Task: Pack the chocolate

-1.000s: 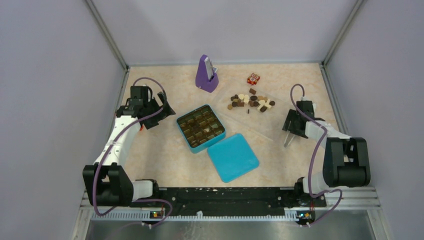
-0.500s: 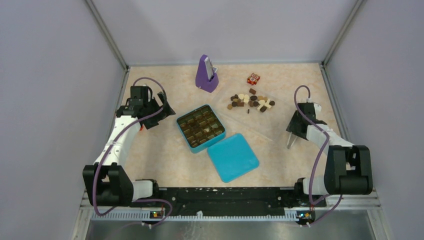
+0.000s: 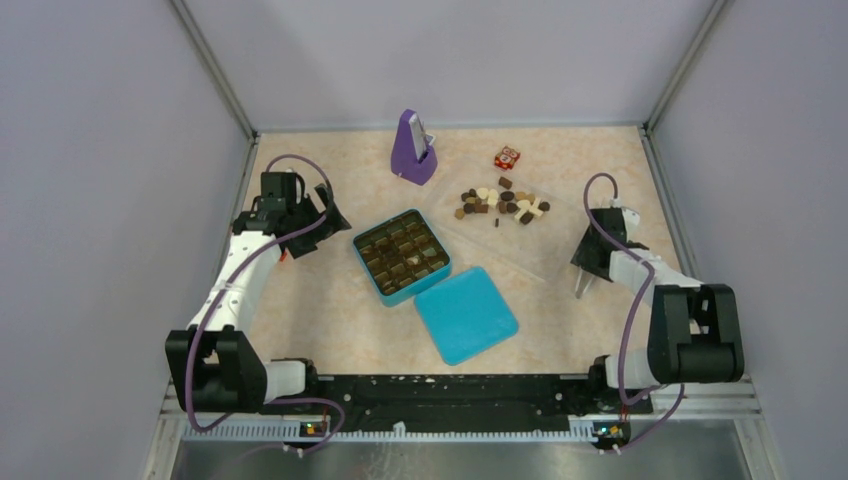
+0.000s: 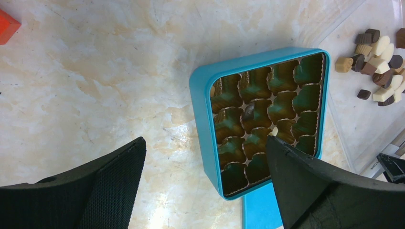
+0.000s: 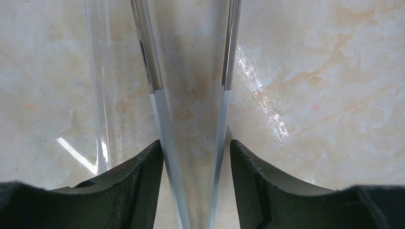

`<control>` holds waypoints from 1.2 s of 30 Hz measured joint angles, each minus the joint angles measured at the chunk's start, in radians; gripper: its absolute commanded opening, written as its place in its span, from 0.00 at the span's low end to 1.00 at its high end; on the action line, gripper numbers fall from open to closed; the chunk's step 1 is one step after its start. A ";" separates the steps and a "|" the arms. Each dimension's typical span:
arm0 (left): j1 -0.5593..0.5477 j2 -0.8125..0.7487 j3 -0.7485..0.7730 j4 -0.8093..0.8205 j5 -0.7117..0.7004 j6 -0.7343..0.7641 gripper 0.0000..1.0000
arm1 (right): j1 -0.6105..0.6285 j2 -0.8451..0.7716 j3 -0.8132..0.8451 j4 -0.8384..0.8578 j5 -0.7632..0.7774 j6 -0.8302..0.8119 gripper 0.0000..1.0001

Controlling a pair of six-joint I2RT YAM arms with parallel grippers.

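The chocolate [image 3: 503, 203] lies as a loose pile of dark, light brown and cream pieces on a clear plastic sheet [image 3: 520, 252]; the left wrist view catches the chocolate [image 4: 377, 45] at its top right. The open teal box [image 3: 372, 268] holds a gold tray of cups; one dark piece [image 4: 248, 112] and a cream piece [image 4: 274, 131] sit in cups. My left gripper [image 3: 318, 222] hovers wide open left of the box [image 4: 200, 109], holding nothing [image 4: 205, 143]. My right gripper [image 3: 592, 262] is closing on metal tweezers [image 5: 155, 86], whose tips [image 3: 581, 287] point down at the table right of the sheet [image 5: 196, 143].
The teal lid [image 3: 466, 314] lies flat just in front and right of the box. A purple upright object [image 3: 412, 150] and a small red-and-white cube [image 3: 506, 157] stand at the back. Grey walls close in both sides. An orange-red block [image 4: 5, 26] lies by the left gripper.
The right arm has drawn back slightly toward the right wall with the tweezers, and its jaws have narrowed around them. The left arm has not moved.
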 measured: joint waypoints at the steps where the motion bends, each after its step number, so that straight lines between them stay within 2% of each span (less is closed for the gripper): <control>1: 0.000 0.000 0.000 0.000 0.000 0.000 0.99 | 0.000 0.006 0.000 0.005 0.000 -0.002 0.51; 11: 0.000 0.000 0.000 0.000 0.000 0.000 0.99 | 0.000 0.023 0.001 0.014 -0.002 0.001 0.50; 17: 0.000 0.000 0.000 0.000 0.000 0.000 0.99 | 0.000 0.029 0.006 0.019 -0.003 0.002 0.25; 19: 0.000 0.000 0.000 0.000 0.000 0.000 0.99 | 0.000 0.029 0.007 0.013 -0.006 0.003 0.22; 23: 0.000 0.000 0.000 0.000 0.000 0.000 0.99 | 0.000 -0.018 0.008 -0.049 -0.006 0.003 0.21; 28: 0.000 0.000 0.000 0.000 0.004 0.001 0.99 | 0.000 -0.168 0.039 -0.179 -0.008 -0.015 0.20; 33: 0.000 0.000 0.000 0.000 0.011 0.001 0.99 | 0.010 -0.288 0.163 -0.290 -0.069 -0.045 0.20; 36: 0.000 0.000 0.000 0.000 0.019 0.001 0.99 | 0.077 -0.304 0.246 -0.344 -0.130 -0.062 0.20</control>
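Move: The right hand sits low over the tongs, its half-open fingers either side of the two legs; their middle lies about 5 cm ahead, 2 cm to its right and 1 cm below. The chocolates are some 16 cm ahead and 18 cm left of this hand, the blue lid roughly 10 cm back and 28 cm left, and the box about 3 cm ahead and 42 cm left. From the left hand, the tongs are around 60 cm right, 1 cm ahead and 15 cm down. Pinching the tongs' two legs together between its fingers, the right hand closes from about half open to a quarter, staying put as it does. It then lifts them about 13 cm straight off the table, easing back a little at first, and late in the rise swings some 4 cm left, turning counter-clockwise and tipping fingers-up by roughly 10 degrees each. ##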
